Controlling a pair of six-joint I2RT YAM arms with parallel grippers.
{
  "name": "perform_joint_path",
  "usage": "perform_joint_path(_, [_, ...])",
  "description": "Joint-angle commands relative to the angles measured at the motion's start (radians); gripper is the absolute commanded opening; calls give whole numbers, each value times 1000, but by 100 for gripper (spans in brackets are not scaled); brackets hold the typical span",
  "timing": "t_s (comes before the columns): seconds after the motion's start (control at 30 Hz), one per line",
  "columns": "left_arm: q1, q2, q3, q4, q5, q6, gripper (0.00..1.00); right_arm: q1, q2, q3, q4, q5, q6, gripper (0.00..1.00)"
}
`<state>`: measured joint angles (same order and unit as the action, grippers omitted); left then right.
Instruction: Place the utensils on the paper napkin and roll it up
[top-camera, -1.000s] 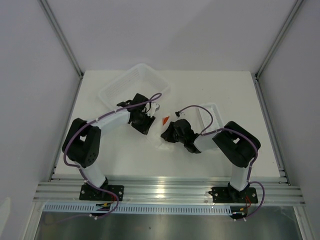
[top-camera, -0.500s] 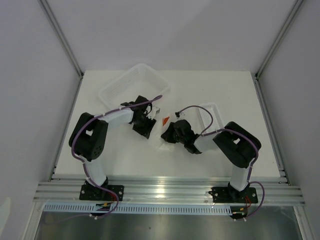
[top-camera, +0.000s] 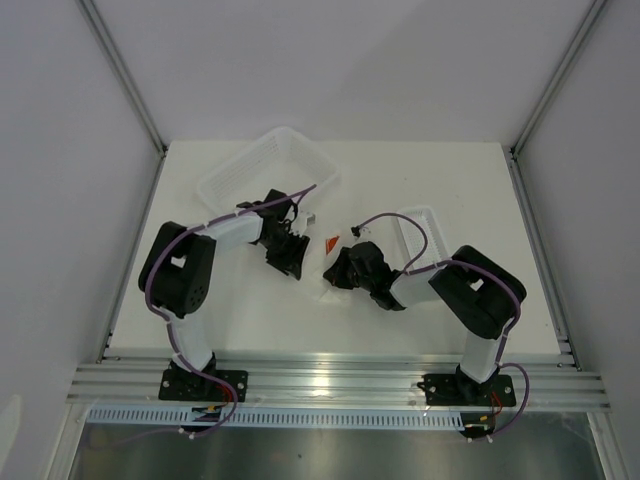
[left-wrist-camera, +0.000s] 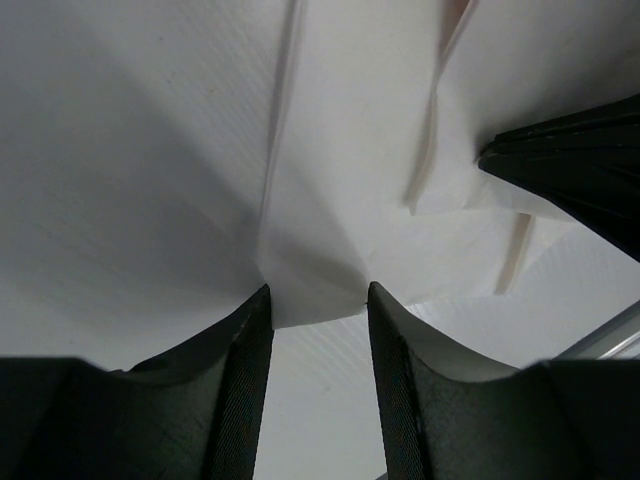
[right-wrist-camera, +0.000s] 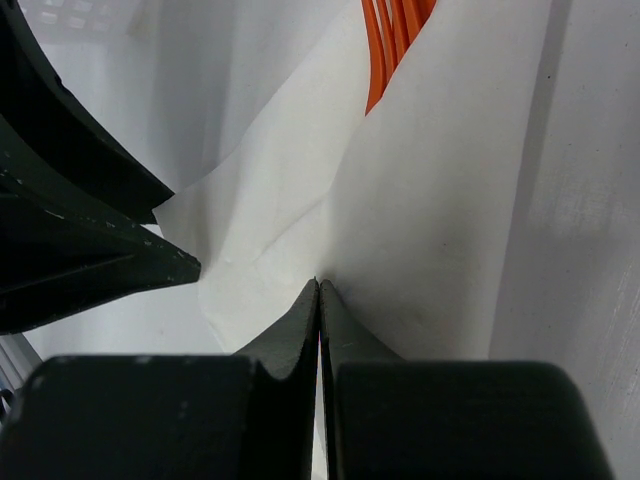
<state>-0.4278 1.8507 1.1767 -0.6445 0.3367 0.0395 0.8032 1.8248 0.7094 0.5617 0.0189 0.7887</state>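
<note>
The paper napkin (top-camera: 314, 273) lies crumpled between my two grippers, folded up over the orange-red utensils (top-camera: 331, 241). Only the utensils' slim ends (right-wrist-camera: 395, 40) stick out from under the napkin (right-wrist-camera: 430, 200) in the right wrist view. My right gripper (right-wrist-camera: 319, 284) is shut, its tips pinching a raised fold of the napkin. My left gripper (left-wrist-camera: 317, 295) stands part open, and an edge of the napkin (left-wrist-camera: 330, 200) lies across the gap at its tips. The two grippers (top-camera: 297, 262) (top-camera: 328, 272) face each other a short way apart.
A large white mesh basket (top-camera: 265, 170) stands behind the left arm. A narrow white tray (top-camera: 418, 232) lies behind the right arm. The right gripper's black finger (left-wrist-camera: 580, 170) shows at the right in the left wrist view.
The left arm has drawn its elbow in and its gripper has come down lower at the napkin. The right gripper has stayed shut on the fold, shifting only slightly.
</note>
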Motion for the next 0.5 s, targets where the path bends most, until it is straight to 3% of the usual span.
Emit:
perform_joint_path(0.0, [-9, 41, 17, -17, 76, -24, 46, 10, -7, -24, -72, 26, -20, 0])
perform_joint_path(0.1, [-6, 42, 15, -1, 79, -27, 42, 11, -7, -25, -74, 27, -22, 0])
perform_joint_path(0.33, [-6, -27, 23, 11, 79, -29, 11, 11, -7, -22, -69, 26, -22, 0])
perform_joint_path(0.47, [-6, -64, 29, 11, 102, -15, 1, 13, -7, -21, -71, 26, -23, 0])
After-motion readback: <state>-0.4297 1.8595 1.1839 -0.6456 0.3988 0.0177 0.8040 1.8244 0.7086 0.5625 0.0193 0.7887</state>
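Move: The napkin's left corner lies almost between the left hand's open fingertips, about 1 cm to the right and 1 cm below. The right gripper's shut tips on the napkin's fold are some 6 cm to the right and 2 cm nearer the base, and the exposed ends of the orange utensils about 9 cm ahead and 8 cm right. From the right hand, that corner lies roughly 6 cm left and 2 cm ahead. The napkin's left corner is pinched by the left gripper: its half-open fingers edge about 1 cm to the right, drawing back some 0.5 cm, down by the table, then close fully on the thin paper almost in place. The right hand stays put, its shut fingertips still holding against the napkin's fold. ##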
